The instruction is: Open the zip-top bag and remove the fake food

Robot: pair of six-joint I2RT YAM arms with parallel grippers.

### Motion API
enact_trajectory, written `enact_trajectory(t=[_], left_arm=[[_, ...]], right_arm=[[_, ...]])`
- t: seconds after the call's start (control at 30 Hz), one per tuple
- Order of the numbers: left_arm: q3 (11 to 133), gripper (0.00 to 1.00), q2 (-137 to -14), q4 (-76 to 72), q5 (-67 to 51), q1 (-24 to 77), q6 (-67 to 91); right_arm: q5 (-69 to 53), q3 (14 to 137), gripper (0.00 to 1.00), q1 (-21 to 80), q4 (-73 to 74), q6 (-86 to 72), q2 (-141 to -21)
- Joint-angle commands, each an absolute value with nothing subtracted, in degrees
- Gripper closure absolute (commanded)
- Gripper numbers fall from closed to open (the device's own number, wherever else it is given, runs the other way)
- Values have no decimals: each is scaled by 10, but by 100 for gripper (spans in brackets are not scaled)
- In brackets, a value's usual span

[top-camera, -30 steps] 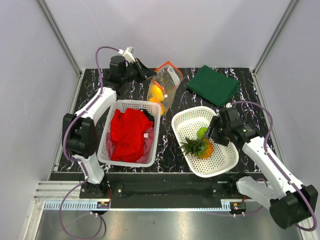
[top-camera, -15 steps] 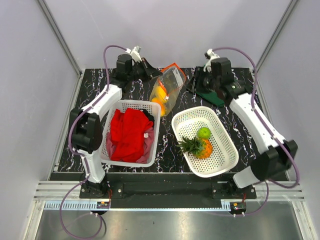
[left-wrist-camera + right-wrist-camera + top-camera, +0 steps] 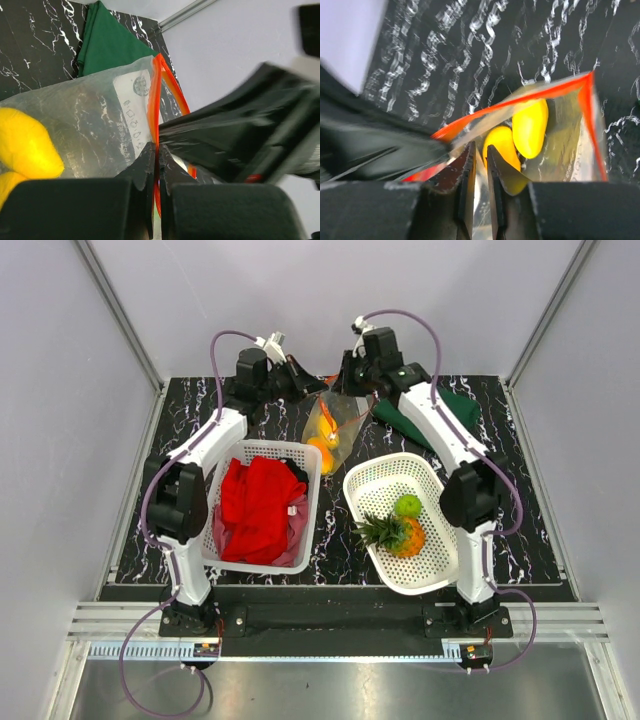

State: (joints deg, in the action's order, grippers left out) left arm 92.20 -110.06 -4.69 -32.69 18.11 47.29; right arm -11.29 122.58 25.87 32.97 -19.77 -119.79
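Note:
The zip-top bag is held up at the back of the table, its red-orange mouth open. My left gripper is shut on the zip strip; the jaws pinch it tight. My right gripper is at the mouth from the other side. Its jaws stand a narrow gap apart, astride one clear wall of the bag. Two yellow oblong pieces lie inside; an orange piece shows lower in the bag. The green fruit and the pineapple lie in the oval white basket.
A rectangular white basket with a red cloth stands at the left. A folded green cloth lies at the back right and shows in the left wrist view. The two grippers are very close together at the bag.
My right arm has swung from the oval basket, round the back right, to the bag's mouth. The green fruit now lies in that basket. My left gripper has kept its hold.

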Motion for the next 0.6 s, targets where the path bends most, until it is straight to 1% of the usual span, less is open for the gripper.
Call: enact_trajectory(t=[0.0, 0.1, 0.27, 0.33, 0.47, 0.53, 0.57], left_arm=[[932, 100, -1122, -90, -347, 178, 485], [937, 100, -1131, -92, -341, 177, 483], [947, 100, -1141, -89, -328, 176, 485], [949, 100, -1142, -83, -314, 175, 482], [956, 100, -1146, -84, -315, 171, 483], [963, 100, -1149, -77, -317, 170, 480], [963, 100, -1148, -78, -315, 170, 479]], right_arm=[[-65, 1249, 81, 270, 376, -198, -1227], [-43, 1233, 80, 270, 367, -187, -1225], [-67, 1252, 75, 270, 362, -178, -1271], [-83, 1259, 75, 270, 367, -185, -1285], [-76, 1238, 74, 270, 362, -198, -1289], [-74, 1227, 72, 270, 357, -196, -1288], [-73, 1229, 69, 270, 356, -193, -1294]])
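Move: The right hand, at the bag's mouth, has the yellow fruit about 16 cm below it, some 2 cm to its left and 1 cm back. From that hand, the orange fruit lies roughly 7 cm back, 4 cm left and 18 cm down; the green cloth, about 22 cm right, 4 cm ahead and 20 cm down. The left hand, which holds the bag's rim, has the yellow fruit about 16 cm below, 1 cm back, neither left nor right. Straight down, in two stages with a brief slowing between them, the right hand sinks about 11 cm from the mouth into the bag towards the yellow fruit, fingers slightly parted and tipping some 15 degrees further downward. The left hand keeps its shut pinch on the orange rim and lowers it about 3 cm, easing slightly forward. ##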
